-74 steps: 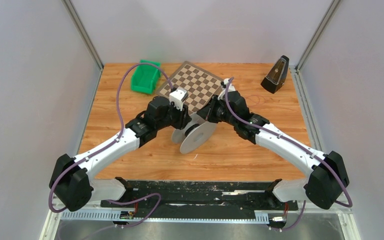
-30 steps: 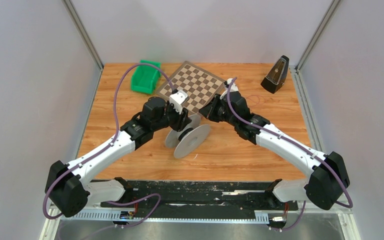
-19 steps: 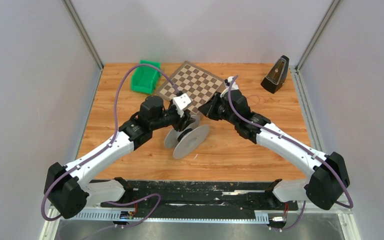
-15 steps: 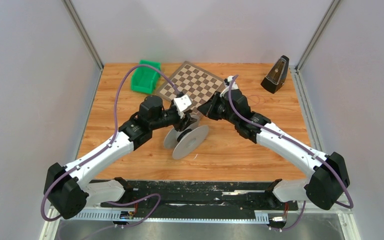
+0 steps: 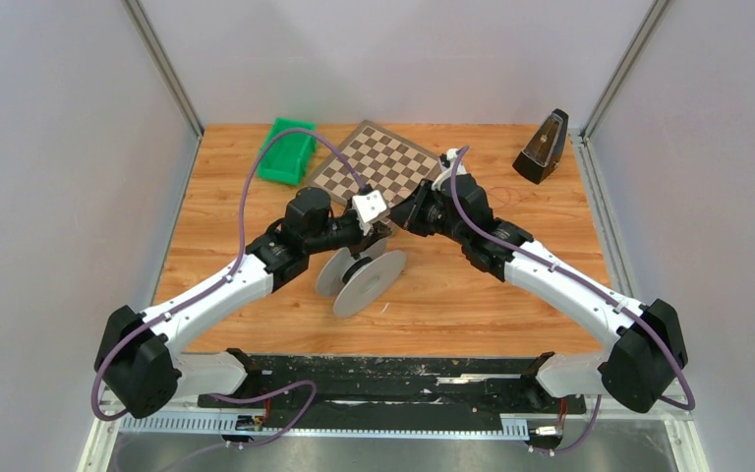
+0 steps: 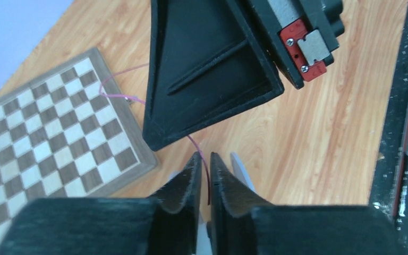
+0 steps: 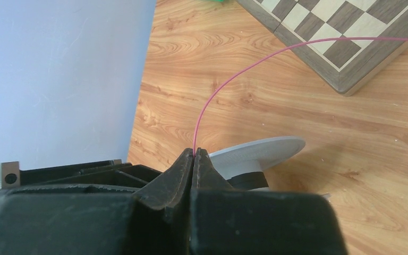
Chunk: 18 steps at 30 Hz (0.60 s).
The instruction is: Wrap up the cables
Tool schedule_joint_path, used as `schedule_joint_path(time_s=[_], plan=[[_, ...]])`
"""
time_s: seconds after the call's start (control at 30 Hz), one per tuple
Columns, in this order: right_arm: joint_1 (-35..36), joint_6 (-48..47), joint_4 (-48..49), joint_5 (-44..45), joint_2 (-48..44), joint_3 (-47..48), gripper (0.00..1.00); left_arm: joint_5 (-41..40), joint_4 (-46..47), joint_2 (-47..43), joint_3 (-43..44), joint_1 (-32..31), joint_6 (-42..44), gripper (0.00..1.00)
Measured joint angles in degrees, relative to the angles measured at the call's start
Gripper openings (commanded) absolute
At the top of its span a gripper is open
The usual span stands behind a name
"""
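Note:
A grey spool point(image 5: 359, 280) with a black core lies tilted on the wooden table in the middle. A thin pink cable point(image 7: 228, 85) arcs from the chessboard's edge down to my right gripper point(image 7: 194, 151), which is shut on it just above the spool point(image 7: 260, 154). My left gripper point(image 6: 203, 155) hovers right against the right gripper point(image 5: 400, 218), fingertips almost meeting it. Its jaws stand a narrow gap apart, and the cable point(image 6: 206, 175) runs between them without being pinched. The spool's rim point(image 6: 241, 170) shows just below the fingers.
A chessboard point(image 5: 383, 167) lies behind the grippers, and the cable's loose end point(image 6: 118, 95) rests on the wood at its edge. A green bin point(image 5: 285, 149) sits at the back left, a black metronome point(image 5: 543, 146) at the back right. Grey walls enclose the table.
My left gripper has moved right, up against the right gripper, and its jaws have narrowed around the cable. The spool has shifted slightly left and nearer. The right gripper stays shut.

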Motion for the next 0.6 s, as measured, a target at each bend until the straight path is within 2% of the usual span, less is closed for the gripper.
schedule_joint_path(time_s=[0.03,0.07,0.13,0.23,0.3,0.43,0.6], plan=[[0.0,0.1,0.0,0.0,0.0,0.0,0.0,0.0,0.1,0.0,0.0,0.0,-0.3,0.01],[0.0,0.1,0.0,-0.1,0.0,0.0,0.04,-0.3,0.5,0.0,0.0,-0.1,-0.3,0.0],[0.0,0.1,0.0,-0.1,0.0,0.0,0.17,-0.8,1.1,-0.1,-0.2,-0.1,-0.6,0.0],[-0.2,-1.2,0.0,-1.9,-0.2,-0.1,0.44,-2.0,1.1,-0.5,-0.2,-0.1,-1.4,0.0],[-0.7,-2.7,0.0,-4.0,-0.7,-0.3,0.54,-2.3,0.4,-1.0,-0.1,-0.1,-2.1,0.0],[-1.5,-8.6,-0.1,-7.6,-4.9,-1.8,0.57,-4.2,-3.3,-1.5,1.7,-0.1,-5.0,0.0],[-3.0,-19.9,-0.1,-11.3,-15.9,-4.5,0.48,-4.4,-7.9,-2.4,5.7,1.0,-9.7,0.0]])
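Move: The purple cable is pinched in my right fingertips and already runs between my half-open left fingers, right at the left hand point. That spot is about 3 cm back from my right hand and 1 cm below it, level sideways. From my left hand, the cable spool lies some 6 cm back, 5 cm to the left and 15 cm below, and the chessboard's middle about 22 cm ahead, 2 cm to the left and 22 cm below. I shut my left fingers on the cable while my right hand still holds it, then open the right to about half and let go. My right hand pulls away from the left, up about 6 cm, back and to its right, its fingers tipping up some 20 degrees. My left keeps its pinch and rises about 3 cm, drifting slightly left. ##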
